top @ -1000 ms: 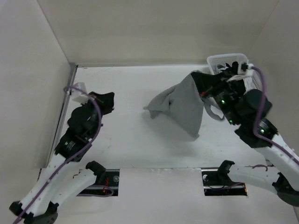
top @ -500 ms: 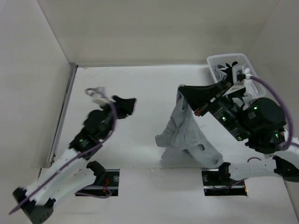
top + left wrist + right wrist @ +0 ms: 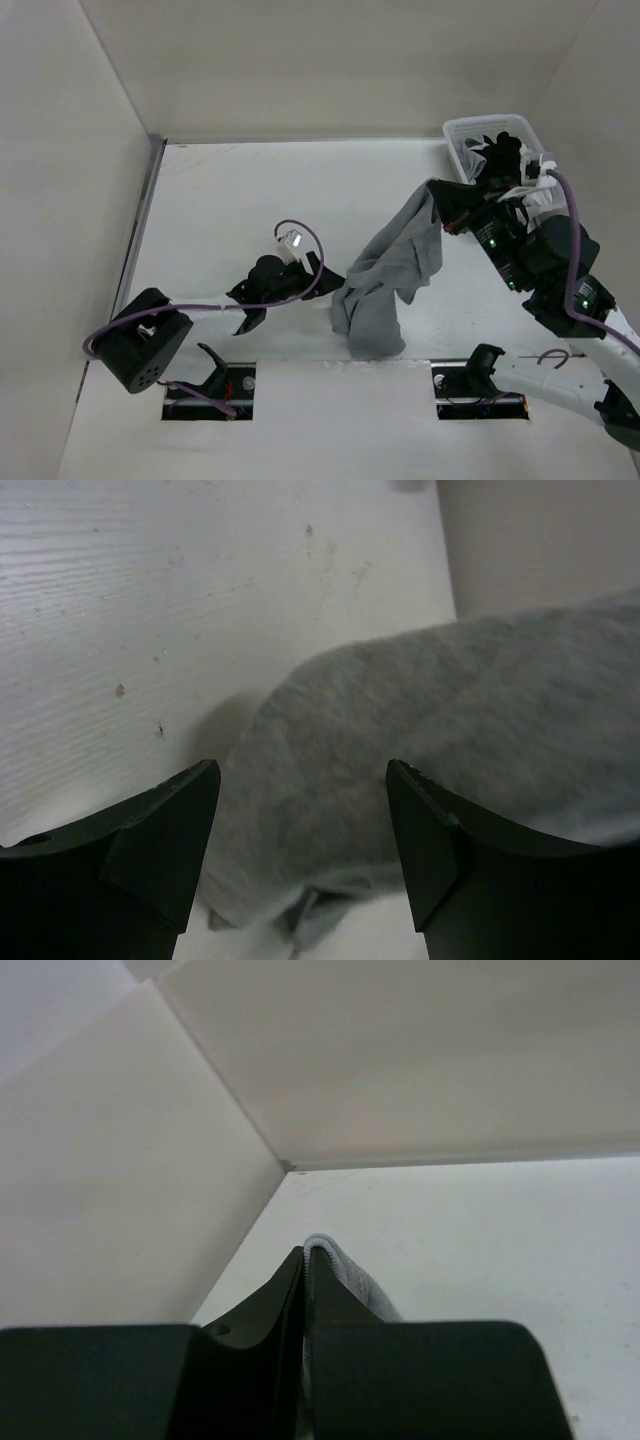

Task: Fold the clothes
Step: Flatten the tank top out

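The clothes (image 3: 395, 265) are one light-grey garment, hanging in a long drape from my right gripper (image 3: 438, 193), which is shut on an upper edge. The lower end is bunched on the table near the front edge. In the right wrist view a ribbed grey fold (image 3: 345, 1272) sticks out between the closed fingertips of the right gripper (image 3: 305, 1258). My left gripper (image 3: 322, 278) is low over the table just left of the hanging fabric, open. In the left wrist view the clothes (image 3: 430, 720) lie ahead of the spread fingers (image 3: 160, 850), with nothing gripped.
A white slatted basket (image 3: 470, 130) with dark items inside stands at the back right, right behind the right arm. Walls close the table at the left (image 3: 70, 200) and the back. Two dark openings (image 3: 215, 385) sit in the front ledge.
The left arm swung right and down toward the clothes and its gripper opened wide. The right gripper still holds the clothes up, at about the same place as before.
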`<move>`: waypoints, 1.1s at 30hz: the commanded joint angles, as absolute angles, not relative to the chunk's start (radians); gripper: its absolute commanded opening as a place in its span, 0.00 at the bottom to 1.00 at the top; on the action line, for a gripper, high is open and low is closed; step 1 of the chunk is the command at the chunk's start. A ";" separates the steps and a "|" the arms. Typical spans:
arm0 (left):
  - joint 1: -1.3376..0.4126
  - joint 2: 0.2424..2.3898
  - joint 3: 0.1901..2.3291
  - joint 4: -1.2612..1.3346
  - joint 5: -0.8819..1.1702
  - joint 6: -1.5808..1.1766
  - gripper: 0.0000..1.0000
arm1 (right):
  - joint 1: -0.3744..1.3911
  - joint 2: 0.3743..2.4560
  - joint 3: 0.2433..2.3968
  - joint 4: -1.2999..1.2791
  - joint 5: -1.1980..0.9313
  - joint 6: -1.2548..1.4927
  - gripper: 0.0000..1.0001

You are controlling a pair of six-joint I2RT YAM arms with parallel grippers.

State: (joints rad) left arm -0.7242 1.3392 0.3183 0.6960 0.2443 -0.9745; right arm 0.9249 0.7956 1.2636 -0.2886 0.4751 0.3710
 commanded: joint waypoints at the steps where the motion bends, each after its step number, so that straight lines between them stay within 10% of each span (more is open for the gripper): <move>1: -0.668 1.336 0.241 0.977 0.289 -1.091 0.66 | 0.797 0.807 1.206 -0.249 0.377 0.454 0.05; 9: -0.712 1.415 0.328 0.890 0.126 -0.901 0.66 | 0.473 0.894 1.063 -0.114 0.077 0.615 0.04; 18: -0.844 1.654 0.581 0.551 -0.062 -0.704 0.52 | 0.433 0.882 1.074 -0.107 0.031 0.611 0.05; 27: -0.875 1.790 0.710 0.616 -0.131 -0.600 0.60 | 0.439 0.851 1.058 -0.106 0.020 0.600 0.05; 30: -0.831 1.870 0.776 0.647 -0.088 -0.609 0.49 | 0.446 0.853 1.051 -0.100 0.018 0.606 0.05; 33: -0.805 1.890 0.818 0.672 -0.048 -0.632 0.13 | 0.455 0.865 1.045 -0.101 0.015 0.607 0.05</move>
State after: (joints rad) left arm -0.8318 1.8793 0.7795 0.6304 -0.0910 -0.6437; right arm 0.4427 0.8684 1.0328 -0.1741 0.0296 0.5991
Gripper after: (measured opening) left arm 0.207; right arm 0.049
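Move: The left hand, open, has the tank top's left edge roughly 4 cm ahead and 5 cm to its right, a few centimetres below. The hem lies on the table about 12 cm back and 10 cm to the right. The right hand already holds a top corner high up; from it that left edge is some 4 cm ahead, 13 cm left and 40 cm below, the hem about 12 cm back, 8 cm left and 45 cm below. The left fingers close on the tank top's left edge after a short swing forward and left, then a sweep right, down and forward, ending about 10 cm farther out and 6 cm lower, its left side rolled up some 20 degrees. Still pinching its corner, the right hand lowers it about 12 cm while reaching 9 cm forward and tipping down, then rises about 3 cm, easing back slightly. ##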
